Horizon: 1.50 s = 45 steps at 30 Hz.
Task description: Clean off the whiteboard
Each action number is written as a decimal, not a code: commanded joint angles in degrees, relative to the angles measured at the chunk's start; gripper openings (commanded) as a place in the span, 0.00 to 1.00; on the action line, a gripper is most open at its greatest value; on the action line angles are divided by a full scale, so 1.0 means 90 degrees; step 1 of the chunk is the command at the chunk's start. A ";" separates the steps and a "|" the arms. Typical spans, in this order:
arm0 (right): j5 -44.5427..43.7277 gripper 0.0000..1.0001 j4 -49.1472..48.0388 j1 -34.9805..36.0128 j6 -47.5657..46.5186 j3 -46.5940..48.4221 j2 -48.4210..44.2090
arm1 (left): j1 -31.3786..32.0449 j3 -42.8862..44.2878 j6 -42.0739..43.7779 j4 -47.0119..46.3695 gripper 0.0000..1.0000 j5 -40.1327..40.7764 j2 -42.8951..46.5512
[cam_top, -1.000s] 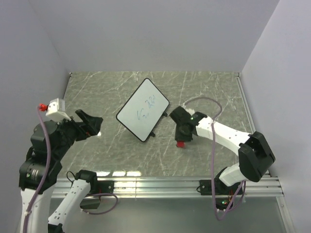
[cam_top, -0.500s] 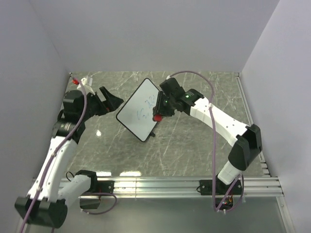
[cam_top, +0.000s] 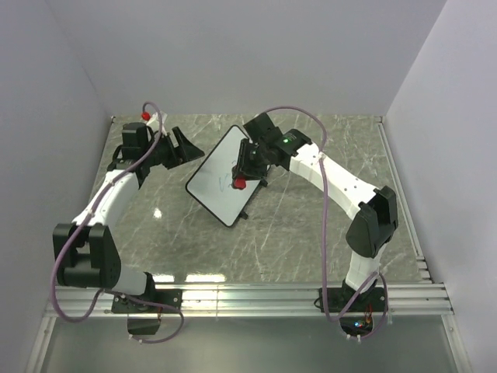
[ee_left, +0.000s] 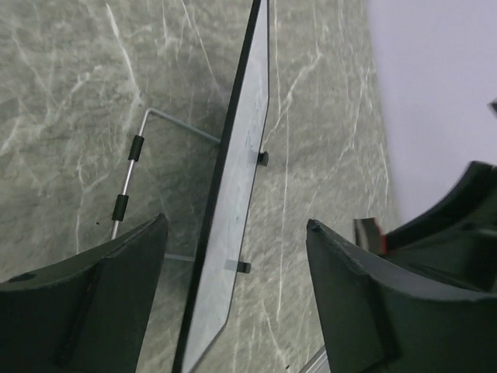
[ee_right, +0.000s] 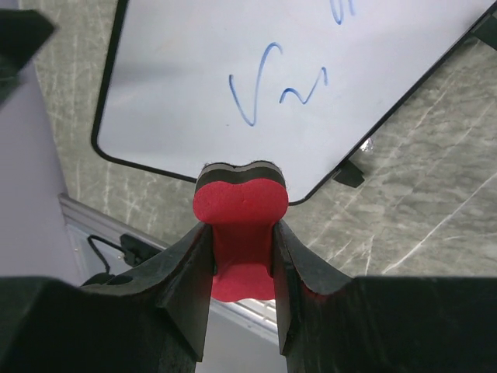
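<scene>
The whiteboard [cam_top: 216,186] stands tilted at mid-table on a thin wire stand [ee_left: 128,167], with blue scribbles [ee_right: 268,85] on its face. My right gripper [cam_top: 242,174] is shut on the red bone-shaped eraser [ee_right: 241,225], whose dark end sits over the board's face near the scribbles. My left gripper [cam_top: 192,150] is at the board's upper-left edge. In the left wrist view the whiteboard [ee_left: 242,186] shows edge-on, running between the two fingers [ee_left: 116,287], which stand apart from it on either side. The left gripper [ee_left: 234,227] is open.
The green marble table [cam_top: 326,225] is closed in by pale walls [cam_top: 62,85] on the left, back and right. A metal rail [cam_top: 256,295] runs along the near edge. Small black tabs [ee_right: 349,172] stick out from the board's lower rim.
The right arm lifted the eraser from the table right of the board and carried it onto the board's face. The left arm swung down to the board's upper-left edge and its jaws narrowed slightly.
</scene>
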<state>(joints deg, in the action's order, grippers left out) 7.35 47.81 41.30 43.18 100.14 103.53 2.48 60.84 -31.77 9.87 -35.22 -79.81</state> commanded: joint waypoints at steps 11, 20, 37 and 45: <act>-0.0065 0.00 -0.0547 0.0021 0.0788 0.1021 0.0674 | -0.0002 0.0828 0.1264 0.0202 0.75 -0.1067 -0.1141; -0.0006 0.00 -0.0957 -0.0057 0.1247 0.1227 0.1251 | 0.0017 0.1014 0.1460 0.0417 0.56 -0.1272 -0.1503; -0.0465 0.00 -0.1894 0.0206 0.2224 0.0700 0.1778 | 0.0164 0.0867 0.1655 0.0642 0.07 -0.1311 -0.1532; -0.0943 0.00 -0.2294 0.0284 0.2331 -0.0771 0.1496 | 0.0222 0.0984 0.1704 0.0837 0.00 -0.1116 -0.1621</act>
<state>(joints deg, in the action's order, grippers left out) 2.48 27.14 43.11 63.29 99.15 117.58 3.51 67.77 -17.34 15.73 -44.75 -94.15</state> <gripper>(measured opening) 0.390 0.097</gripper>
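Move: The whiteboard leans on its stand with its raised long edge towards the left hand; the stretch its open fingers will shut on is about 1 cm ahead, 3 cm right and 6 cm below. The red eraser is some 10 cm back and 15 cm right of that hand, 3 cm lower. From the right hand, which holds the eraser, the board's middle with the blue writing lies roughly 7 cm ahead, 4 cm left and 12 cm down; the raised edge is about 11 cm ahead, 12 cm left, 5 cm down. Down about 5 cm and slightly right, turning some 15 degrees clockwise, the left hand closes its fingers from wide to nearly shut, pinching the whiteboard's raised edge. The right hand, keeping its grip on the eraser, carries it forward and left roughly 10 cm, then down, about 7 cm lower in all and also turning clockwise, to set the felt against the face near the left fingers. ##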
